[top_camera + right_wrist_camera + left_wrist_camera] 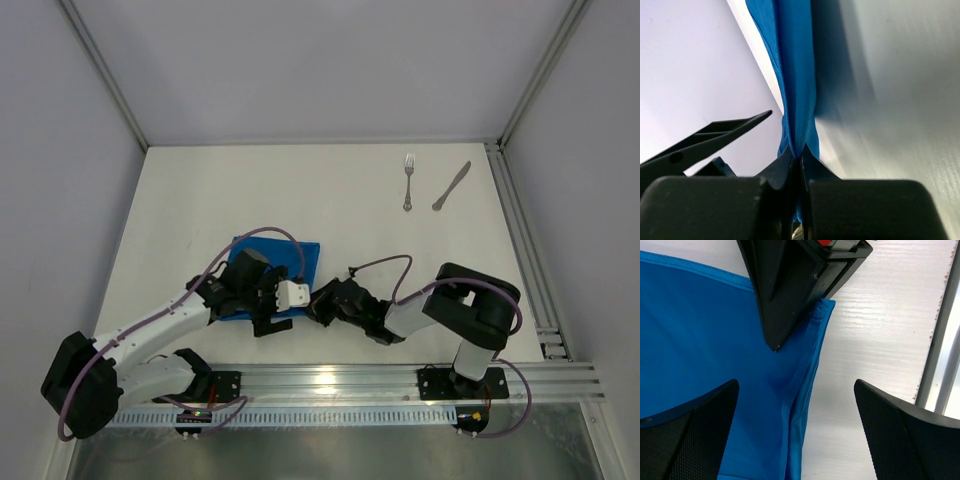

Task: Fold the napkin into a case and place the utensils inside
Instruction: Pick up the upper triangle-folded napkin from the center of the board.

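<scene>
The bright blue napkin (276,258) lies on the white table (330,215), partly under both arms. In the left wrist view the napkin (705,340) shows a folded edge that runs between my open left gripper (796,390), whose pads touch nothing. My left gripper (272,303) hovers over the napkin's near edge. My right gripper (318,300) is shut on a corner of the napkin (795,60); its jaws (800,159) pinch the cloth, which rises from them. The fork (408,182) and knife (451,186) lie apart at the far right.
An aluminium rail (380,378) runs along the near edge, and another (525,250) runs down the right side. Grey walls enclose the table. The right gripper's black finger (785,295) pokes into the left wrist view from above.
</scene>
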Available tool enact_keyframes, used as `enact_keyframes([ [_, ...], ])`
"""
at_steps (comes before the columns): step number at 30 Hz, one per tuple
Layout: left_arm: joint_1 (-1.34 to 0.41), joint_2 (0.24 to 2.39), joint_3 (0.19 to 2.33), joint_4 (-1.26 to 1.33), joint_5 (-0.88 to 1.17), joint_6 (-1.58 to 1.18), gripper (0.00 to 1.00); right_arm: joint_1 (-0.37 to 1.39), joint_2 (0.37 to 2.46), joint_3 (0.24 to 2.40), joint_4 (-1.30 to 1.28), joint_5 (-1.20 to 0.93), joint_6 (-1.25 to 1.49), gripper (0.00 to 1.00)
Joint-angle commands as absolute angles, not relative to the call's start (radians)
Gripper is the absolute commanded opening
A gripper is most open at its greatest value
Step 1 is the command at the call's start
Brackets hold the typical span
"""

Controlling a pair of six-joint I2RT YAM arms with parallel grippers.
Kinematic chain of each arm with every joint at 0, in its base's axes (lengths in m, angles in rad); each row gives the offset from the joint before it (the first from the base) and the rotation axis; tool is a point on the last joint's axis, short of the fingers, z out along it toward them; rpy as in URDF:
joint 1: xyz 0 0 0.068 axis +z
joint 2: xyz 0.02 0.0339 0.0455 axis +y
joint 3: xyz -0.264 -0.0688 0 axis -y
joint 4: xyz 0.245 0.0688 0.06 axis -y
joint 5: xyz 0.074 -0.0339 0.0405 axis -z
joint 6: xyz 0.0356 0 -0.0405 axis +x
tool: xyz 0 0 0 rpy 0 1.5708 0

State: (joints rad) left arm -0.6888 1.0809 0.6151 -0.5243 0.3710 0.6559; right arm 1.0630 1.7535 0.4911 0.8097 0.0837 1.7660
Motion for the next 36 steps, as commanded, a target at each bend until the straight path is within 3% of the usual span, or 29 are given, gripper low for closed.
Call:
enact_keyframes([
  [1, -0.721, 1.062, 0.574, -0.394, 0.312, 0.635, 0.99, 1.066, 1.727, 0.528, 0.736, 0.120, 1.804, 0.04],
  [10, -0.802, 1.069, 0.428, -0.083, 0.078, 0.609, 0.98, 1.065, 1.710, 0.552, 0.698, 0.141, 1.827, 0.04],
  [16, -0.859, 1.074, 0.368, 0.024, -0.063, 0.586, 0.88, 1.066, 1.698, 0.540, 0.690, 0.153, 1.848, 0.04],
  [25, -0.861, 1.023, 0.305, -0.055, -0.182, 0.676, 0.56, 1.066, 1.680, 0.506, 0.702, 0.164, 1.868, 0.04],
  [36, -0.808, 0.922, 0.255, -0.178, -0.285, 0.732, 0.51, 1.063, 1.618, 0.453, 0.681, 0.184, 1.865, 0.04],
])
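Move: The napkin's near-left corner lies about 11 cm to the left of the open left hand, some 2 cm back and 4 cm below it. The right hand's grip on the near-right corner is roughly 7 cm to the left hand's right, level fore and aft and about 1 cm lower; the napkin's middle is about 5 cm ahead, 2 cm left and 5 cm below. From the right hand, the near-left corner is about 18 cm left, 2 cm back and 3 cm below. The wide-open left hand sinks about 4 cm over the napkin's near edge, eases forward as far, then sweeps some 6 cm left towards the near-left corner, its fingertips swinging forward by about 30 degrees while the fingers close to half open around the edge without pinching. The right hand keeps its shut grip on the near-right corner and drifts to the right at the end, away from the left hand. ##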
